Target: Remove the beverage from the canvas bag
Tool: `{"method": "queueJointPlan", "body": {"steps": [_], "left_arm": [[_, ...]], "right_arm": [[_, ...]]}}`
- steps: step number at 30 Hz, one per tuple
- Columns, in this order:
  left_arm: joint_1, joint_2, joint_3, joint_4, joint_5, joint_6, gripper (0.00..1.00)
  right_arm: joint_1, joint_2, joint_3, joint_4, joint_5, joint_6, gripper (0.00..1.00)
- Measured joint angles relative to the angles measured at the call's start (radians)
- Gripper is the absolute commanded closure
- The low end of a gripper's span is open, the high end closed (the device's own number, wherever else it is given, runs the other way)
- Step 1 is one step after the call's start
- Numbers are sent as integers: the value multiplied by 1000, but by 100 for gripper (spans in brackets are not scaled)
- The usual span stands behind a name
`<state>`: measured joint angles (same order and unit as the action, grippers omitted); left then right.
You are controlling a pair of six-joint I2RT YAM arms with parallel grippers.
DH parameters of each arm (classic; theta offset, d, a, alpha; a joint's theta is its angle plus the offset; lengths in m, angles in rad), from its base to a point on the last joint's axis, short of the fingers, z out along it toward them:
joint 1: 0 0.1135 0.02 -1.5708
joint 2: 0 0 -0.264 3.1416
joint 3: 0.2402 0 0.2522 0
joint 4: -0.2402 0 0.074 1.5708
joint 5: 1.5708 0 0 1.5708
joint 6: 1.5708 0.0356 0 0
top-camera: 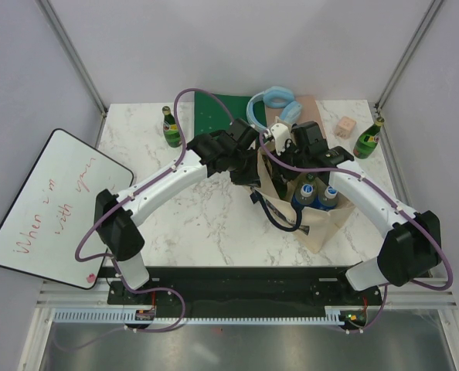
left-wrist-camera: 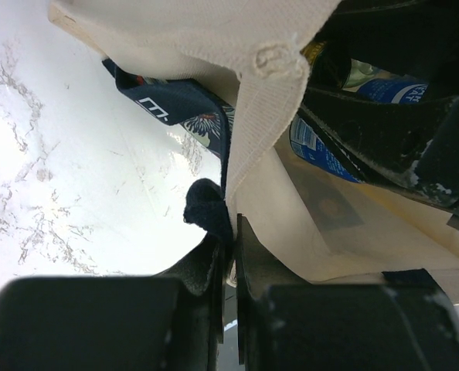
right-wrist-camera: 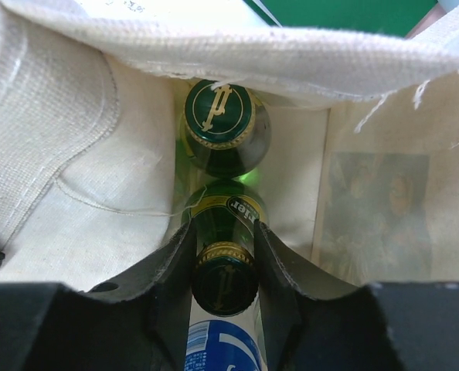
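The beige canvas bag [top-camera: 322, 226] stands open at mid-table. In the right wrist view my right gripper [right-wrist-camera: 223, 226] is down inside it, its jaws closing around the gold-and-green capped neck of a green glass bottle [right-wrist-camera: 224, 282]. A second green bottle [right-wrist-camera: 218, 116] stands just beyond, and a blue-labelled bottle [right-wrist-camera: 218, 348] lies under my fingers. My left gripper [left-wrist-camera: 231, 232] is shut on the bag's edge, pinching beige cloth [left-wrist-camera: 276, 116] and the dark strap [left-wrist-camera: 206, 209]. From above, blue-capped bottles [top-camera: 307, 189] show in the bag's mouth.
Two more green bottles stand on the marble table, one at the back left [top-camera: 170, 127] and one at the back right [top-camera: 368, 139]. A green mat [top-camera: 218, 112], a light blue ring [top-camera: 274, 100] and a pink cube [top-camera: 345, 124] lie behind the bag. A whiteboard [top-camera: 52, 205] leans at the left.
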<state>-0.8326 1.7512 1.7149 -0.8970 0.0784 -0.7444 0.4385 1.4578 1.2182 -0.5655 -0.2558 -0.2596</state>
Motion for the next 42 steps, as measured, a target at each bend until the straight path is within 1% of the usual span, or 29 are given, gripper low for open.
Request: {"method": "queueJointPlan", "body": {"steps": [3,5,6,8,9,12,18,22,27,32,33,34,36,37,39,40,42], "left_arm": [[0,0,-2,2,0,0,98],[0,-1,-2,2,0,0,98],[0,-1,-2,2,0,0,98],[0,-3,-2,2,0,0,98],[0,-3,-2,2,0,0,98],[0,-4,-2,3,0,0,98],[0,-4,-2,5,0,0,96],[0,-5,-2,9,1,0,92],[-1,-12,-3,15,1,0,91],[-1,-13,-4,17,1,0,84],[-1,-13,-4,18,1,0,80],[-1,-13,-4,19,1,0,73],[-1,-13,-4,21,1,2,66],[-1,-13,-4,25,2,1,60],[-1,-13,-6,34,1,2,55],[-1,-14,-7,37,1,2,50],[-1,-14,-11,40,1,3,46]], "right_arm": [[1,0,-1,5,0,-1,58],[1,0,-3,7,0,-2,61],[1,0,-3,9,0,-4,68],[1,0,-5,13,0,-5,78],[1,0,-6,14,0,-9,87],[1,0,-7,17,-1,-15,100],[2,-10,-7,0,-9,-24,100],[2,-20,7,-43,-8,-26,100],[0,-23,85,-101,-19,-23,100],[-10,-50,175,-127,-41,-23,100],[-15,-58,193,-131,-48,-22,100],[-20,-67,209,-132,-54,-22,100],[-29,-90,232,-137,-63,-21,100],[-33,-104,243,-143,-65,-21,100],[-43,-127,265,-154,-68,-21,100],[-49,-137,281,-159,-71,-20,100],[-64,-151,323,-166,-86,-14,100]]}}
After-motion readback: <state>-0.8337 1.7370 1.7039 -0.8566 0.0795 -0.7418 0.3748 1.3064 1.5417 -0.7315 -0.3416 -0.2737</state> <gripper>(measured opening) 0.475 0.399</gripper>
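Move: The right fingers are already around the neck of a green beverage bottle inside the canvas bag; its middle is about 9 cm straight below that hand. Another green bottle stands some 4 cm ahead and 5 cm left of the hand; one blue-capped bottle is roughly 5 cm right and 4 cm back, a second some 11 cm right and 5 cm back, all about 10 cm lower. From the left hand, the held bottle lies about 9 cm right, 5 cm ahead and 9 cm below. With the green bottle's neck kept between its fingers and the squeeze growing, the right hand first stays nearly still, shifts back barely 1 cm, then draws quickly up by some 16 cm, away from the other bottles, its fingertips tilting outward about 15 degrees. The left hand holds its place at the bag's rim and, near the end, opens its fingers about halfway on either side of the cloth. ##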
